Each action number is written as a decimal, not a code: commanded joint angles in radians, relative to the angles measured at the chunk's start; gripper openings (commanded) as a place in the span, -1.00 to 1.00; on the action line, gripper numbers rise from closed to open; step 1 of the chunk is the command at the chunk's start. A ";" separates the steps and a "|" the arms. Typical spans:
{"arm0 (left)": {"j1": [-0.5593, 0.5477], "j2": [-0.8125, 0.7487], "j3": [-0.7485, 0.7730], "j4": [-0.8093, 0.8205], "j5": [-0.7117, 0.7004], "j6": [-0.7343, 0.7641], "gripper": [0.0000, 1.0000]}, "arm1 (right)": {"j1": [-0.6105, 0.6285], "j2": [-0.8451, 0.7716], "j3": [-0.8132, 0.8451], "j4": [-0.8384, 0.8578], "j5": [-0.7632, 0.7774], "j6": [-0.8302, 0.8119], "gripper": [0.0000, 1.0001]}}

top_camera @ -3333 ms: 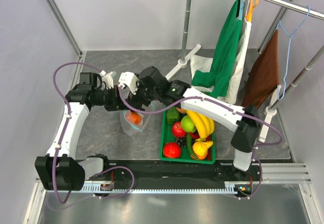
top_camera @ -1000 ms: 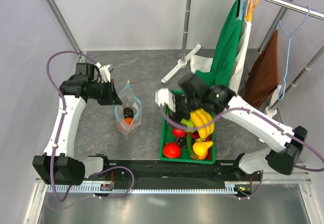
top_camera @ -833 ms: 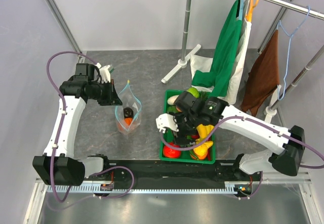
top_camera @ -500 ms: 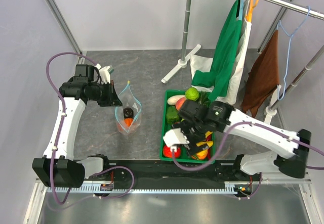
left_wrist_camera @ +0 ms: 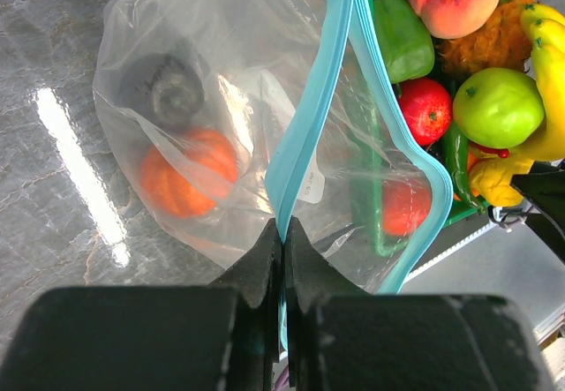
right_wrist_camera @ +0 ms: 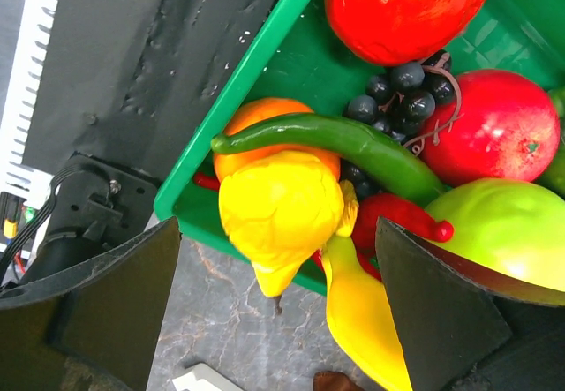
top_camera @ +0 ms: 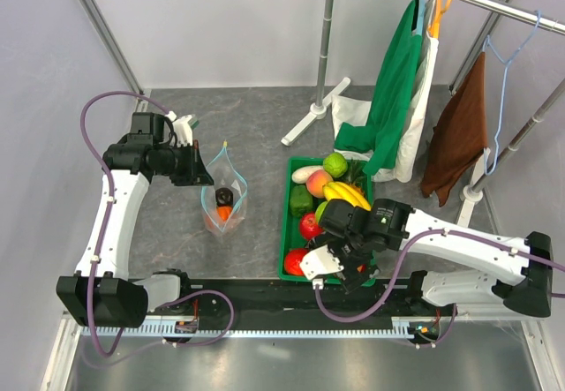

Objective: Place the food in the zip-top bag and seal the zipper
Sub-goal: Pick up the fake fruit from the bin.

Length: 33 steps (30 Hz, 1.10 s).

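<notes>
The clear zip-top bag (top_camera: pixel 222 202) stands on the grey table with its mouth up. My left gripper (top_camera: pixel 202 176) is shut on the light-blue zipper (left_wrist_camera: pixel 305 126) at one end, the fingertips (left_wrist_camera: pixel 267 248) pinching the strip. An orange piece (left_wrist_camera: pixel 177 172) and a dark piece (left_wrist_camera: pixel 160 88) lie inside the bag. More food fills the green crate (top_camera: pixel 287 223): a banana bunch (top_camera: pixel 346 194), a green apple (top_camera: pixel 335 163), red pieces. My right gripper (right_wrist_camera: pixel 278 312) hangs open over the crate's near end, above a yellow pear-shaped fruit (right_wrist_camera: pixel 278 207), touching nothing.
Also in the crate are a long green chili (right_wrist_camera: pixel 353 148), dark grapes (right_wrist_camera: pixel 402 91) and a big red tomato (right_wrist_camera: pixel 402 7). A clothes rail with green (top_camera: pixel 393 91) and brown (top_camera: pixel 459 126) garments stands at the back right. Its white foot (top_camera: pixel 309 119) lies behind the crate.
My right arm has swung from over the bag down to its near end, jaws staying wide. The left gripper and the bag have moved only slightly.
</notes>
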 commanded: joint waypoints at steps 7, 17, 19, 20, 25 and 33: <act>-0.003 -0.021 -0.006 0.020 0.049 -0.019 -0.96 | 0.020 0.022 -0.072 0.075 0.050 0.020 0.96; -0.003 -0.025 -0.007 0.025 0.048 -0.018 -0.96 | 0.026 0.018 -0.147 0.123 0.062 0.025 0.88; -0.003 -0.021 -0.010 0.027 0.049 -0.021 -0.96 | 0.027 0.016 -0.138 0.128 0.067 0.029 0.73; -0.003 -0.021 -0.010 0.028 0.048 -0.022 -0.96 | 0.026 0.015 -0.136 0.129 0.071 0.031 0.67; -0.003 -0.018 -0.006 0.028 0.051 -0.022 -0.96 | 0.026 -0.008 -0.136 0.140 0.087 0.025 0.28; -0.003 -0.015 -0.009 0.028 0.049 -0.022 -0.96 | 0.026 -0.021 -0.012 0.086 0.036 0.034 0.07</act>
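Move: The yellow gourd lies about 5 cm below the right hand and roughly 1 cm to its right, level fore and aft. The green chili lies about 3 cm to the hand's left, with the grapes some 8 cm left and 3 cm ahead, and the red tomato about 12 cm left and 1 cm back; the green apple is roughly 11 cm ahead and 5 cm left. From the left hand the gourd is some 33 cm right, 16 cm back and 15 cm below. The yellow gourd in the bin's near right corner is straddled by the wide-open right fingers as the hand sinks about 4 cm, edging a little right beside the chili. The fingers then close from both sides until they pinch its round body, and the hand starts back up by roughly 1 cm, keeping hold. ##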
